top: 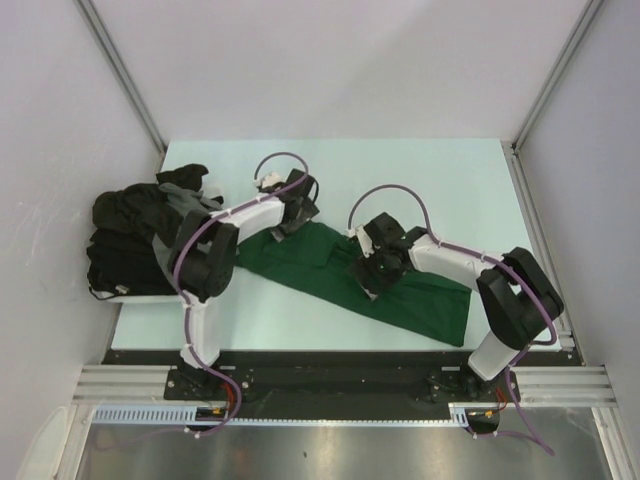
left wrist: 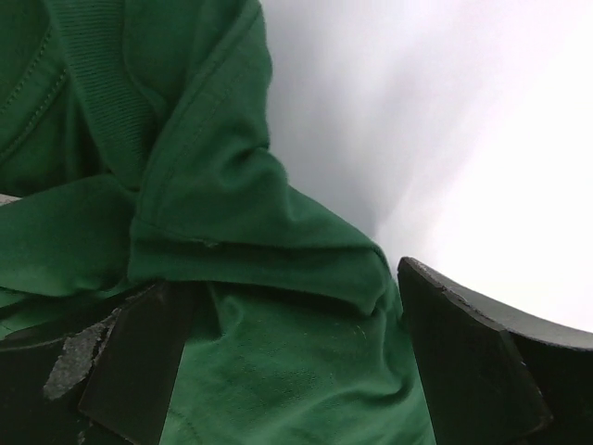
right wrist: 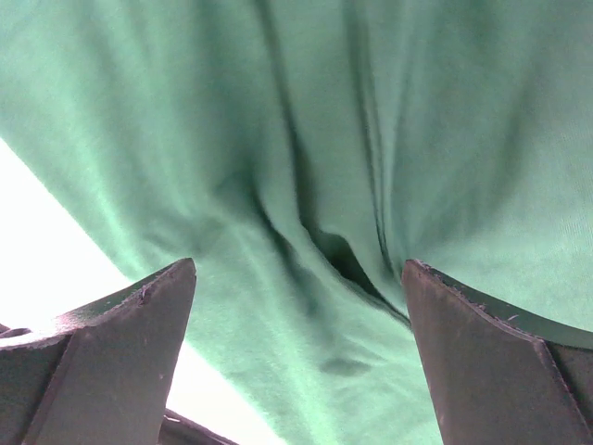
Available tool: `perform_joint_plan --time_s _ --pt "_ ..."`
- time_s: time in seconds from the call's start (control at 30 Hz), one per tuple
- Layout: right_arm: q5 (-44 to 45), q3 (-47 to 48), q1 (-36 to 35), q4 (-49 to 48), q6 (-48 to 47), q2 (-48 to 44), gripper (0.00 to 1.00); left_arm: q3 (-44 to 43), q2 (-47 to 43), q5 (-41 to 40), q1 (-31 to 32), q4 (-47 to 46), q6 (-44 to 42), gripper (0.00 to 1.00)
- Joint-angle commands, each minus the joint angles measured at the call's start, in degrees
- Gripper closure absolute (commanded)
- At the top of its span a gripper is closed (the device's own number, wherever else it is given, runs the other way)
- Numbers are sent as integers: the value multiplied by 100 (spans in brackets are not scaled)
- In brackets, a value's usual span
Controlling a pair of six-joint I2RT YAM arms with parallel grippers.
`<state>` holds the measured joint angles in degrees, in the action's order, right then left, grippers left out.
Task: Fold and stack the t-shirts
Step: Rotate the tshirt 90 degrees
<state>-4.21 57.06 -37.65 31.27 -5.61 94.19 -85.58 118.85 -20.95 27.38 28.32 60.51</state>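
A dark green t-shirt [top: 340,275] lies crumpled in a long diagonal band across the middle of the table. My left gripper [top: 290,222] hovers over its upper left end, jaws open, with bunched green cloth [left wrist: 278,371] and the ribbed collar [left wrist: 102,102] below the fingers [left wrist: 139,362]. My right gripper [top: 378,272] stands open over the shirt's middle, a wrinkled fold [right wrist: 324,250] lying between its fingers [right wrist: 482,362]. Neither gripper holds the cloth. Black and dark grey t-shirts [top: 140,235] sit heaped at the table's left edge.
The pale table [top: 420,175] shows bare behind the shirt and along its near edge [top: 280,320]. White walls with metal posts [top: 120,70] close in both sides. The arm bases stand on a dark rail [top: 330,375] at the front.
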Motion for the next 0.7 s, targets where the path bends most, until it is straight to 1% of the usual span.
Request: perform_joint_plan --time_s 0.0,0.1,0.2,0.33,0.4,0.43,0.47,0.53,0.6,0.63,0.67 --pt "166 437 -6 160 121 -173 0 936 -633 -558 31 999 584 3" --pt "122 657 3 327 113 -138 0 1236 -828 -559 22 992 699 3" --pt "157 859 3 546 51 -129 0 1176 -907 -489 22 1088 673 2" --pt "192 956 73 670 -98 -226 0 1079 -1398 -489 49 825 305 2" --pt "96 1044 205 688 -142 -261 0 597 -1592 -787 40 1096 321 1" --pt "52 1070 266 688 -177 -278 0 395 -1610 -866 14 1175 286 1" --pt "-27 1097 354 662 -178 -305 0 -16 -1602 -1058 -13 1255 312 1" --pt "-97 1176 434 644 -186 -314 0 -352 -1532 -1209 -57 1335 260 0" --pt "-133 1211 512 644 -195 -331 0 -766 -1243 -1350 -127 1326 163 0" --pt "-124 1185 530 644 -204 -340 0 -906 -1102 -1368 -162 1413 24 1" --pt "-115 1167 548 653 -230 -358 0 -1238 -935 -1394 -241 1570 5 1"
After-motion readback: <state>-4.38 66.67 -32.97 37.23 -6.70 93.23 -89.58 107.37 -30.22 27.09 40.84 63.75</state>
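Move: The left gripper is already at the far edge of the t-shirt's left end; the middle of the whole t-shirt lies about 15 cm back and 14 cm to its right, a centimetre lower. The pile of dark clothes stands some 31 cm to this gripper's left, about 2 cm back and 4 cm higher. From the right gripper, the t-shirt's middle is only about 2 cm ahead, 2 cm to its left and a centimetre below. Drag the t-shirt's left end back about 6 cm and some 4 cm left with the open left fingers still on the cloth, then come free, rising steeply while swinging forward over its far edge. Meanwhile lift the open right gripper off the middle, up and forward. ##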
